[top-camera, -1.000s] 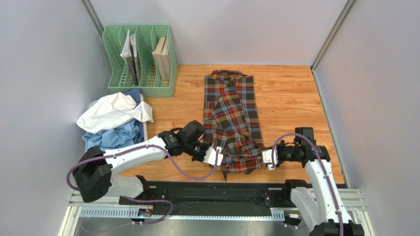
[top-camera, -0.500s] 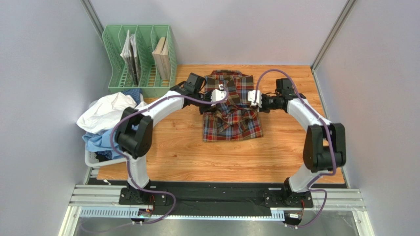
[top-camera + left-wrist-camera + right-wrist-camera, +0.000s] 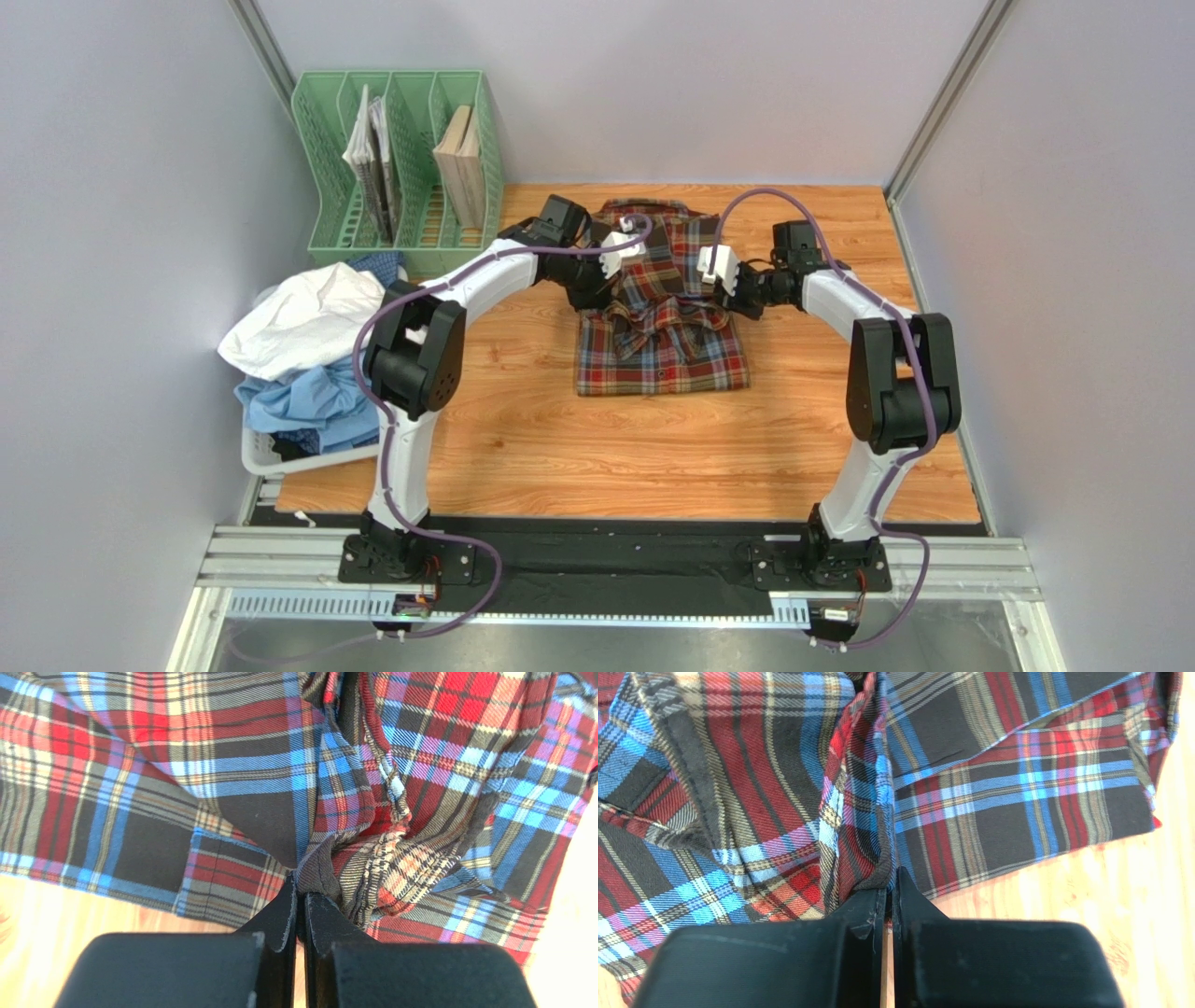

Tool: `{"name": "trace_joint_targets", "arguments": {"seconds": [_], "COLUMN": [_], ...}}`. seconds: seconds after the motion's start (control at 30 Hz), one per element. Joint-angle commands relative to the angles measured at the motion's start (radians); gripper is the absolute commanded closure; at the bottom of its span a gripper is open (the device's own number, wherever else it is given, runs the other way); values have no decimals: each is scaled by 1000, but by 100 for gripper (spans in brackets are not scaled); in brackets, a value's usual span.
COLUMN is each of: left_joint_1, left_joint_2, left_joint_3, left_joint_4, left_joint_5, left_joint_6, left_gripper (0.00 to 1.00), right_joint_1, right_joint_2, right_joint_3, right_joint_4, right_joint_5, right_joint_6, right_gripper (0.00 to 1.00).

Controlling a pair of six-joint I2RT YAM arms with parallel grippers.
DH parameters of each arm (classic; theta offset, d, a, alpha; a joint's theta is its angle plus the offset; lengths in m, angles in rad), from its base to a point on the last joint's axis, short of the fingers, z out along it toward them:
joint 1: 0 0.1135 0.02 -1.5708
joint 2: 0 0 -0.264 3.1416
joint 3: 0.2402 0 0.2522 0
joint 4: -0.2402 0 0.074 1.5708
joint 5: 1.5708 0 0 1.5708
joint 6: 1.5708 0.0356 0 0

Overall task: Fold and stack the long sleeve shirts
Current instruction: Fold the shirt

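The tartan shirt [image 3: 659,350] lies on the wooden table [image 3: 842,406], doubled over with its near hem lifted toward the collar end. My left gripper [image 3: 622,256] is shut on a bunched fold of the tartan cloth [image 3: 323,871] at the shirt's left side. On the right side, my right gripper [image 3: 713,266] is shut on the shirt's edge [image 3: 878,861]. Both hold the cloth just above the shirt's far half. A white shirt [image 3: 316,315] and a light blue shirt [image 3: 316,395] lie crumpled in a heap at the left.
A green file rack [image 3: 400,168] with books stands at the back left, close to my left arm. The heap of shirts rests in a white basket [image 3: 260,455] at the table's left edge. Grey walls close in both sides.
Both grippers have carried the shirt's near hem from the table's front toward the far end, folding the shirt in half. In the last half second they moved slightly farther back.
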Motion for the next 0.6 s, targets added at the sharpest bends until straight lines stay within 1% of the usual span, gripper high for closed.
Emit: {"name": "trace_joint_targets", "arguments": {"seconds": [0.0, 0.07, 0.1, 0.17, 0.2, 0.23, 0.27, 0.3, 0.33, 0.4, 0.43, 0.47, 0.5, 0.53, 0.57], "left_joint_1": [11, 15, 15, 20, 20, 20, 23, 23, 26, 52, 78, 96, 115, 151, 169], "left_joint_2": [17, 62, 82, 139, 152, 177, 188, 200, 215, 220, 208, 194, 179, 135, 104], "left_joint_3": [104, 162, 196, 285, 308, 328, 363, 380, 403, 422, 425, 420, 413, 373, 336], "left_joint_4": [-56, -86, -118, -209, -236, -254, -292, -308, -320, -357, -357, -347, -339, -327, -276], "left_joint_5": [-24, -52, -85, -93, -101, -109, -116, -159, -182, -173, -170, -138, -118, -98, -57], "left_joint_6": [-65, -111, -119, -125, -130, -139, -146, -169, -186, -235, -264, -301, -373, -418, -455], "left_gripper": [100, 100, 100, 99, 98, 86, 77, 70, 60, 52, 49, 47, 43, 40, 38], "right_joint_1": [3, 7, 10, 12, 13, 13, 15, 16, 15, 12, 7, -3, -10, -17, -31], "right_joint_2": [6, 44, 58, 95, 107, 130, 139, 153, 164, 188, 193, 199, 199, 193, 176], "right_joint_3": [78, 110, 121, 162, 185, 205, 225, 284, 314, 398, 423, 443, 470, 475, 472], "right_joint_4": [25, 13, -11, -25, -74, -94, -120, -187, -223, -307, -329, -352, -402, -422, -439], "right_joint_5": [14, 47, 58, 90, 106, 116, 127, 143, 149, 179, 181, 181, 164, 158, 152], "right_joint_6": [53, 81, 99, 140, 165, 188, 212, 275, 308, 386, 465, 498, 522, 577, 599], "right_gripper": [100, 100, 100, 100, 98, 81, 69, 56, 44, 39, 36, 35, 35, 34, 35]}}
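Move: Both hands still pinch the turned-over end of the shirt; the left hand's laying spot on the shirt body is about 4 cm straight ahead and 2 cm lower. From this hand the collar lies some 18 cm ahead and 7 cm right, the near fold about 14 cm back and 10 cm right. The right hand's spot is roughly 3 cm ahead, level sideways and 2 cm lower, with the collar some 18 cm ahead and 16 cm left, the near fold 14 cm back and 13 cm left. Both hands, keeping their pinch on the corners of the folded-over end, rise a little and carry it about 4 cm forward towards the collar, then dip to the shirt body and open well over half wide to let the cloth go. As they open, the left hand slides out nearly 4 cm to the left, still low and turning counter-clockwise, while the right creeps about 1 cm right and starts to rise, turning clockwise and swinging its fingertips under by some 25 degrees in all. ##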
